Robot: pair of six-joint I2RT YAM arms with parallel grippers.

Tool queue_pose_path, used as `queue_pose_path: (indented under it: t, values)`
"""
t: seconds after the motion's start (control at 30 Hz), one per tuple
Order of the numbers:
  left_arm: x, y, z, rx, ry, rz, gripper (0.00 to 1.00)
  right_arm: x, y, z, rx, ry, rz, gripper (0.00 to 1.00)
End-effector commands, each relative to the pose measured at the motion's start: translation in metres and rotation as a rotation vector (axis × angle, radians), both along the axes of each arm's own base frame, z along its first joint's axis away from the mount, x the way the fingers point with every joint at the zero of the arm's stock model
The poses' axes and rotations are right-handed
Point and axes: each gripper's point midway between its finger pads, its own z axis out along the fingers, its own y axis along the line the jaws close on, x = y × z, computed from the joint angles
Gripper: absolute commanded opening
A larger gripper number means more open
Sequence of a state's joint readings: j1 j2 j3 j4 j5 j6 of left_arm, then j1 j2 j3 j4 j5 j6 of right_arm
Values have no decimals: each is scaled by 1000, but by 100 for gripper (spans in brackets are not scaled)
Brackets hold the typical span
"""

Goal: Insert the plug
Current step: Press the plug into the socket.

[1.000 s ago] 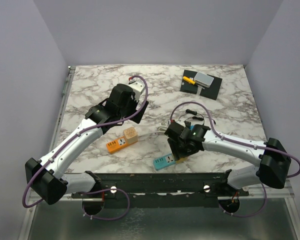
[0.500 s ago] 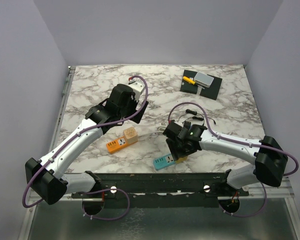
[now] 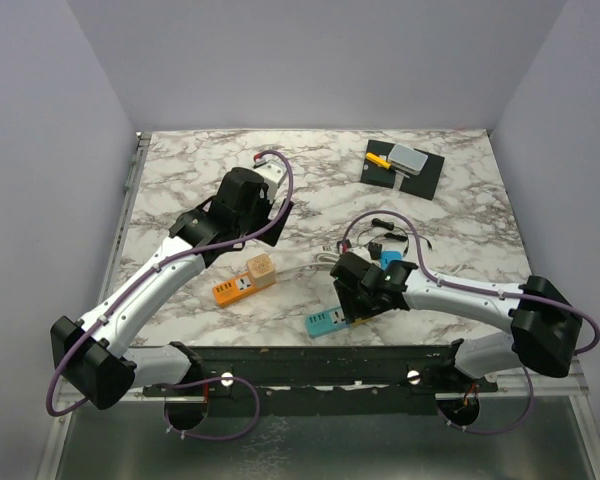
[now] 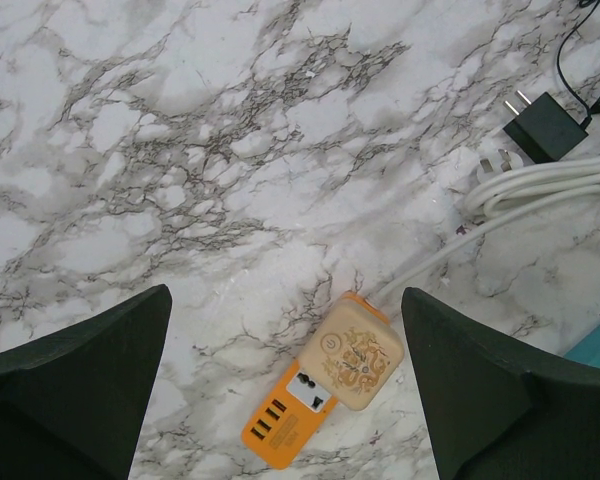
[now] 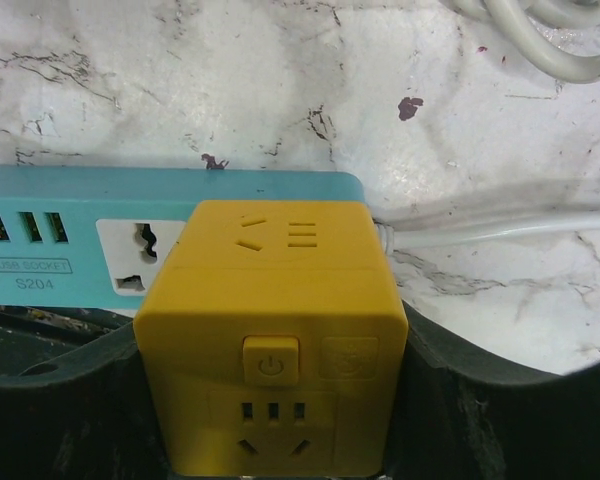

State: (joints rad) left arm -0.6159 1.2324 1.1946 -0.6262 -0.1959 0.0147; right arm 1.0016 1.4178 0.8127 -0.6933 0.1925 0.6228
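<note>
A yellow cube plug (image 5: 270, 330) stands on the right end of a teal power strip (image 5: 80, 230). My right gripper (image 5: 270, 400) is shut on it, with the dark fingers (image 5: 480, 400) pressed to both its sides. From above, this gripper (image 3: 365, 300) covers most of the cube on the teal strip (image 3: 323, 322) near the table's front edge. My left gripper (image 4: 285, 290) hangs open and holds nothing, high above an orange power strip (image 4: 285, 425) that carries a beige cube plug (image 4: 352, 352). The top view places the left gripper (image 3: 265, 210) behind that orange strip (image 3: 235, 289).
A black adapter (image 4: 542, 125) with bare prongs and a coil of white cable (image 4: 540, 180) lie between the arms. A black mat (image 3: 425, 180) with a grey box sits at the back right. A small blue object (image 3: 391, 256) lies behind my right wrist.
My right gripper has shifted slightly with the yellow cube plug on the teal strip, uncovering the small blue object behind it. The left arm has barely moved.
</note>
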Motion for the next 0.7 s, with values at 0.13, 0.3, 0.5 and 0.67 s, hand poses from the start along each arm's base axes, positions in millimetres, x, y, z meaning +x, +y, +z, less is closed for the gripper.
queue_pose_path:
  t: [0.13, 0.3, 0.5, 0.67]
  values:
    - [0, 7, 10, -29, -11, 51, 99, -46, -18, -43, -44, 183, -84, 48]
    - [0, 6, 18, -48, -21, 55, 99, -25, -5, -18, -32, 105, -92, 73]
    - [-5, 4, 21, -73, -20, 48, 99, -14, -3, 9, -51, 62, -78, 90]
    - [-7, 5, 23, -79, -25, 46, 99, -6, -3, 37, -43, 15, -87, 92]
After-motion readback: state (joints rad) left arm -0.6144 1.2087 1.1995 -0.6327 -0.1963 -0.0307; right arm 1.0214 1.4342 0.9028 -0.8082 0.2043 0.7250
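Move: The right hand still grips the yellow cube plug on the teal power strip, its socket straight below the hand, roughly 3 cm down. The strip's free socket is about 4 cm to the left and 1 cm back, also some 3 cm down; the blue block lies about 13 cm ahead, 8 cm right and 5 cm lower. From the left hand, the cube's socket is some 16 cm back, 20 cm right and 22 cm down. Upward, about 1.5 cm in all, the right hand eases off its press as its fingers open from their pinch to nearly full width and let go of the yellow cube. It sways about 1 cm left on the way, then starts to come back, while turning some five degrees clockwise; the open fingers still straddle the cube. ##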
